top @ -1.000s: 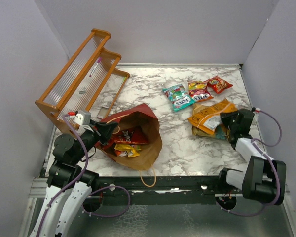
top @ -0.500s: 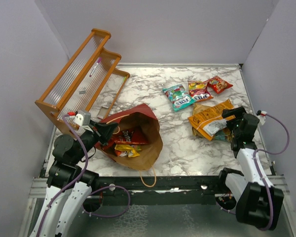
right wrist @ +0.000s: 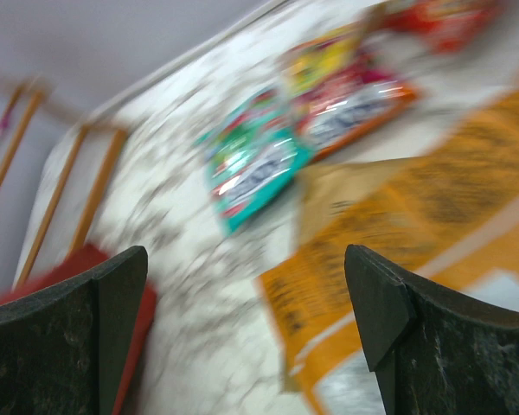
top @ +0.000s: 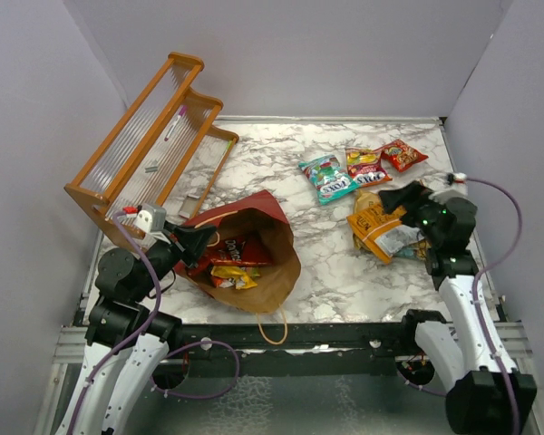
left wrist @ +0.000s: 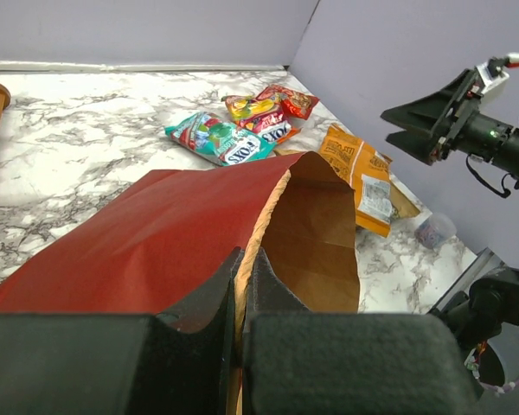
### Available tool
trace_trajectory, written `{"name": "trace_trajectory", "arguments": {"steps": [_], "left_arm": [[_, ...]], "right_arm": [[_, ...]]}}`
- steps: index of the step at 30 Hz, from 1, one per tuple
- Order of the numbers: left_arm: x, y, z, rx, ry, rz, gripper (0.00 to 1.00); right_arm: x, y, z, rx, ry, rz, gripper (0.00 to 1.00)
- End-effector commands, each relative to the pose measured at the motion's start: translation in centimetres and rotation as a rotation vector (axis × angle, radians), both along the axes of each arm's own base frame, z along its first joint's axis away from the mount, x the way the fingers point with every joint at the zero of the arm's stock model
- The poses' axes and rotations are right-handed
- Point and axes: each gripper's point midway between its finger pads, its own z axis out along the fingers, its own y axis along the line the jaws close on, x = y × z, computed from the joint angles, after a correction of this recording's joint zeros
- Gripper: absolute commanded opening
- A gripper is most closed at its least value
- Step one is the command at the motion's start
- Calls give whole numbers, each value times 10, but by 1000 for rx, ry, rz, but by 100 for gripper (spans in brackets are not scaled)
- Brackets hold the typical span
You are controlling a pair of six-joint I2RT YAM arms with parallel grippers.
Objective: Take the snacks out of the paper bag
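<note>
The paper bag (top: pixel 274 237) lies on its side at the front left, red outside and brown inside, its mouth facing right. My left gripper (top: pixel 199 241) is shut on its upper rim (left wrist: pixel 268 207), pinching the paper edge between both fingers. A red packet (top: pixel 240 249) and a yellow one (top: pixel 234 275) show inside. On the table at the right lie a teal packet (top: pixel 327 177), a red-and-yellow packet (top: pixel 366 166), a red packet (top: pixel 403 154) and the orange chip bag (top: pixel 378 225). My right gripper (top: pixel 396 196) hovers open over the chip bag (right wrist: pixel 415 225), holding nothing.
A wooden rack (top: pixel 150 140) leans at the back left beside the paper bag. Grey walls close in the table on three sides. A small clear thing lies apart from the orange chip bag near the right edge.
My right gripper has opened, let go of the orange chip bag and lifted away toward the back left. The chip bag now lies on the table. The left arm has not moved.
</note>
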Motion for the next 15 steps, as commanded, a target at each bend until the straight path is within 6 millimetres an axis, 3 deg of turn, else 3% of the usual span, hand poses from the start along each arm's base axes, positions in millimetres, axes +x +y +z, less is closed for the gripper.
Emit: {"name": "trace_trajectory", "arguments": {"steps": [1,3,7,11,15], "left_arm": [[0,2,1,9,-12,5,0],[1,2,0,9,-10,5,0],[2,2,0,9,-10,10,0],[3,2,-2,12,3,10,0],[5,1,-4,15,12,8,0]], "right_arm": [[-29,137,62,-226,-277,635,96],[-60,181,72,-280,-371,824,96],[-128,250,64,-345,-496,1165,95],[-183,299,48,-496,-621,1365,94],[-212,341,20,-781,-718,1468,94]]}}
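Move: The snacks still in the paper bag lie about 45 cm to the right hand's left, 15 cm nearer the base and 14 cm lower. The orange packet just laid down is almost under that hand, 3 cm to its left and 16 cm below; the teal packet lies some 12 cm ahead and 21 cm left, 17 cm down. From the left hand, the bagged snacks are roughly 25 cm below, 2 cm back and 5 cm right. Swinging fast to the left and back in one broad sweep, the empty right hand leaves the laid-out packets and travels some 30 cm left and 20 cm back towards the bag's open mouth, rising about 5 cm before starting to sink. It turns roughly 85 degrees counter-clockwise to point left at the mouth, fingers staying wide open. The left hand stays put, still pinching the bag's rim. ##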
